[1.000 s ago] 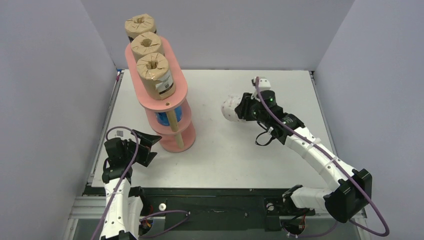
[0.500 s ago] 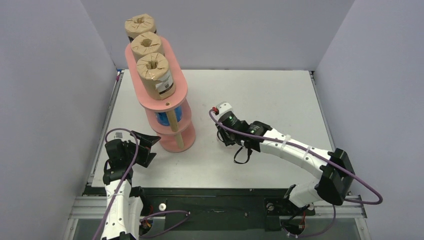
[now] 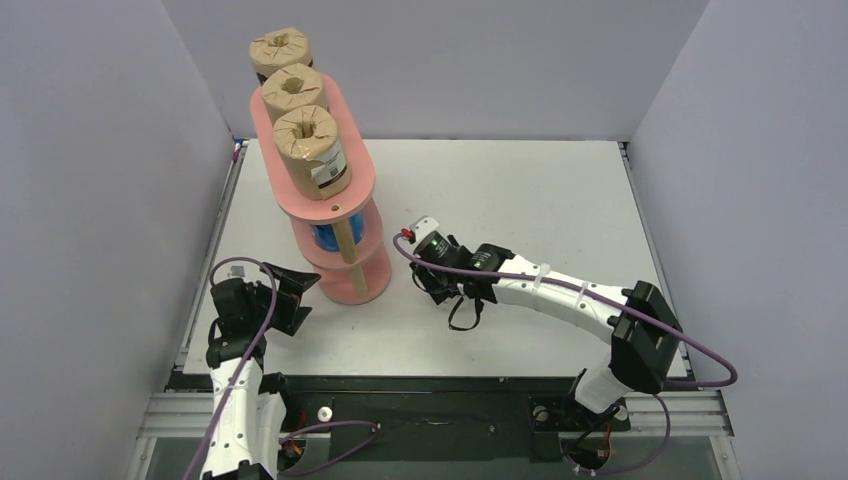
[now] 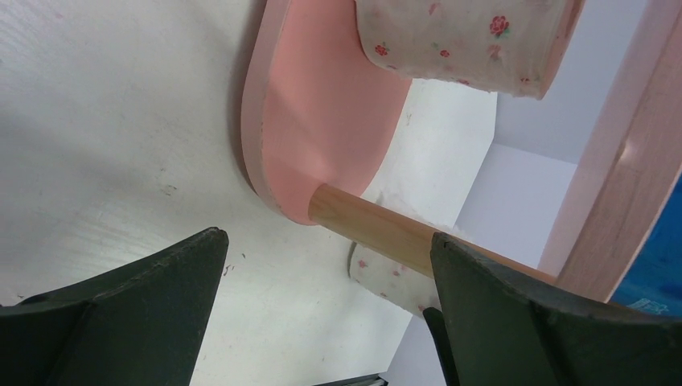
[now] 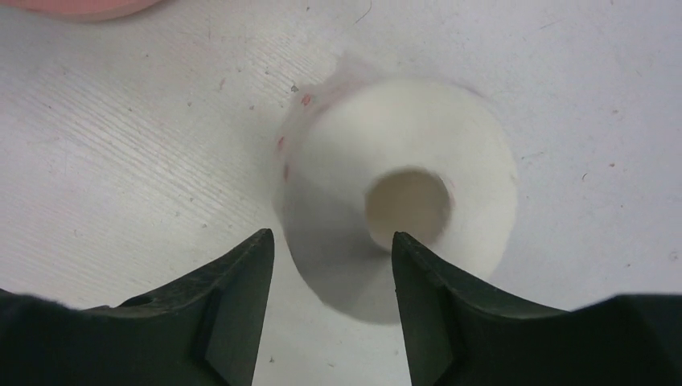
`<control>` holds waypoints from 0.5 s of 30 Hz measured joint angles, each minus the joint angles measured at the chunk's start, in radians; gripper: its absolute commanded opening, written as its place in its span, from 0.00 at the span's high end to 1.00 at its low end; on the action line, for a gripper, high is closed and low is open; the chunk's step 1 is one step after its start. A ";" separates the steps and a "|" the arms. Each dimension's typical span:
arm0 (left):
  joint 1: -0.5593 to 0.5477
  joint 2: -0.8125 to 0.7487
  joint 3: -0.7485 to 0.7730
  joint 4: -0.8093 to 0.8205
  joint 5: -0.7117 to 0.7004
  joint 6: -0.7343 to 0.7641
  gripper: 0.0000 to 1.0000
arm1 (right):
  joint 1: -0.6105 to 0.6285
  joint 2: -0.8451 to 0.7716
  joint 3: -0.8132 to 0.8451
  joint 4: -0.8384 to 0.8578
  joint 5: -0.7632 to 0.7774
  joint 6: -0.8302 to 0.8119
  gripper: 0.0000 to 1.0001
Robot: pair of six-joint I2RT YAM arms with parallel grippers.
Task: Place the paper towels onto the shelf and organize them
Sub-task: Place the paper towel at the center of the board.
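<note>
The salmon-pink shelf [image 3: 356,180] stands at the left of the table with three brown paper towels [image 3: 310,150] on its top board and a blue one [image 3: 325,238] on the middle tier. In the left wrist view a white pink-dotted roll [image 4: 458,32] sits on the bottom board [image 4: 322,121]. Another white roll [image 5: 402,193] stands on end on the table just right of the shelf. My right gripper [image 5: 331,241] hangs over it, open, jaws apart and off its sides. My left gripper [image 4: 328,236] is open and empty, facing the shelf's wooden post [image 4: 370,225].
Grey walls close in the table [image 3: 540,190] on the left, back and right. The right arm [image 3: 560,295] stretches across the table's front half toward the shelf. A purple cable [image 3: 700,370] loops off its base.
The right arm has moved down and toward the table's front, carrying the white roll. Its jaws have widened and the roll now stands on the table. The left arm has not moved.
</note>
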 measured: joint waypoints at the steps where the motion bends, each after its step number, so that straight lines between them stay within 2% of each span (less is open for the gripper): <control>1: 0.000 0.003 -0.002 0.002 0.000 0.000 0.03 | 0.000 0.000 0.005 -0.002 0.002 -0.002 0.42; 5: 0.000 0.018 -0.009 0.005 -0.003 0.000 0.04 | 0.003 0.000 0.024 -0.003 0.011 0.006 0.35; 10: 0.000 0.024 -0.009 0.004 -0.004 0.008 0.04 | 0.010 -0.029 0.036 -0.015 0.039 0.043 0.32; 12: 0.000 0.026 -0.009 0.004 -0.006 0.016 0.04 | 0.014 -0.069 0.037 -0.014 0.073 0.072 0.20; 13: 0.000 0.027 -0.008 0.003 -0.006 0.022 0.04 | 0.014 -0.100 0.037 -0.013 0.098 0.100 0.05; 15: 0.000 0.033 -0.006 0.000 -0.006 0.032 0.04 | 0.007 -0.182 0.031 -0.001 0.153 0.168 0.01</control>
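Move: The floral paper towel stands on end on the board just under the right hand, its middle about 3 cm below, 2 ahead and 3 to the right, with the fingers still at its rim. The pink shelf's near foot is some 16 cm left and 5 ahead of the hand; the blue roll on its middle board lies about 18 left, 8 ahead and 12 above. From the left hand the paper towel is roughly 27 cm to the right and 1 ahead. The right fingers, already loosening, come free of the paper towel's wall as they open from about half to nearly full width. The hand eases straight up at first, then quickens and climbs off the roll, about 8 cm in all, turning some 20 degrees so it swings clockwise and its fingertips tilt forward and up. ##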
